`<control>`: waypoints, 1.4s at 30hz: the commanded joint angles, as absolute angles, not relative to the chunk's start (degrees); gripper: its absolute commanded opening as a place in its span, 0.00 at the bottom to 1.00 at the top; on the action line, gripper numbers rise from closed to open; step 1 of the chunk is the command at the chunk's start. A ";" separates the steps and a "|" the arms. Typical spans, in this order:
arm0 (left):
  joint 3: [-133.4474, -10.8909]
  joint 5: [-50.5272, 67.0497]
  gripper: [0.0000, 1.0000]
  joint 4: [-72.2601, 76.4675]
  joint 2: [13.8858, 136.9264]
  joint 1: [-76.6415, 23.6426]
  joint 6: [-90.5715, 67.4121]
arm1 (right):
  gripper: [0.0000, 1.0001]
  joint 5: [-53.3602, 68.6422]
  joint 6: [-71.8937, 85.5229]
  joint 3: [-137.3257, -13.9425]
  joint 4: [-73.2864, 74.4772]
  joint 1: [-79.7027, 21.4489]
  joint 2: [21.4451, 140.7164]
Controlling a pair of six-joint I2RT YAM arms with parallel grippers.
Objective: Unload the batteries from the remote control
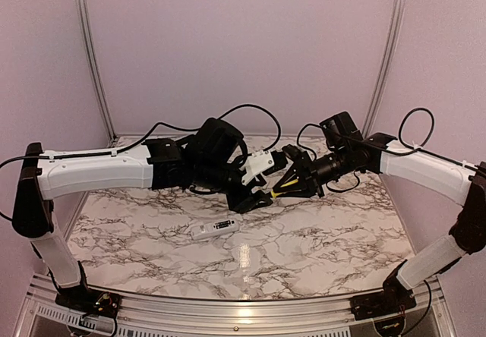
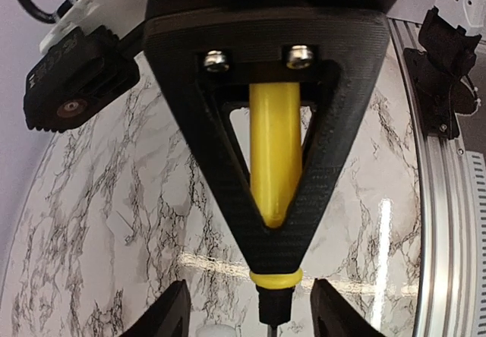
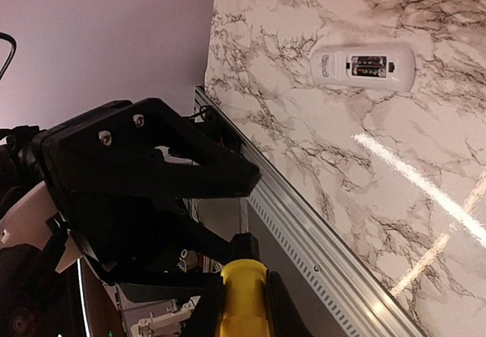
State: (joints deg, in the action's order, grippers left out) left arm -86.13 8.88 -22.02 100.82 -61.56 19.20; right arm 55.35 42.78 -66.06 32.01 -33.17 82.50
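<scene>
The white remote control (image 1: 215,228) lies face down on the marble table, its compartment open. The two dark batteries (image 3: 370,67) sit in it, seen in the right wrist view with the remote (image 3: 328,65). My right gripper (image 1: 288,182) is shut on a yellow-handled tool (image 3: 243,295), held above the table behind the remote. My left gripper (image 1: 260,196) is open. In the left wrist view its fingers (image 2: 173,314) stand on either side of the tool's black tip (image 2: 273,303) without touching it. The tool's yellow handle (image 2: 273,151) shows inside the right gripper's black frame.
The marble table (image 1: 319,238) has an aluminium rail (image 1: 228,307) along its near edge. Pink walls and metal posts (image 1: 91,56) close the back. Cables (image 1: 258,113) loop above both wrists.
</scene>
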 commanded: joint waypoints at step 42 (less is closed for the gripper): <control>-57.44 9.97 0.99 -29.03 87.91 -46.72 18.85 | 0.00 38.48 32.02 -72.87 44.48 -33.40 83.46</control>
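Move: Down and to the left of the left hand lies the open-backed remote control with its batteries: about 12 cm left, 3 cm farther out and 21 cm below. The yellow screwdriver's handle is some 5 cm to that hand's right and 2 cm farther out, already gripped by the right hand, about 1 cm higher than the left. From the right hand, the remote is roughly 18 cm left, 4 cm ahead and 22 cm below. Drawing away from the screwdriver with already parted fingers opening wide, the left hand swings left and a little up and forward, turning about 20 degrees counter-clockwise, then goes on left and drops towards the remote, ending some 16 cm left and 11 cm lower. The right hand keeps its grip on the handle, easing a few centimetres forward and down as it dips the shaft some 15 degrees. ##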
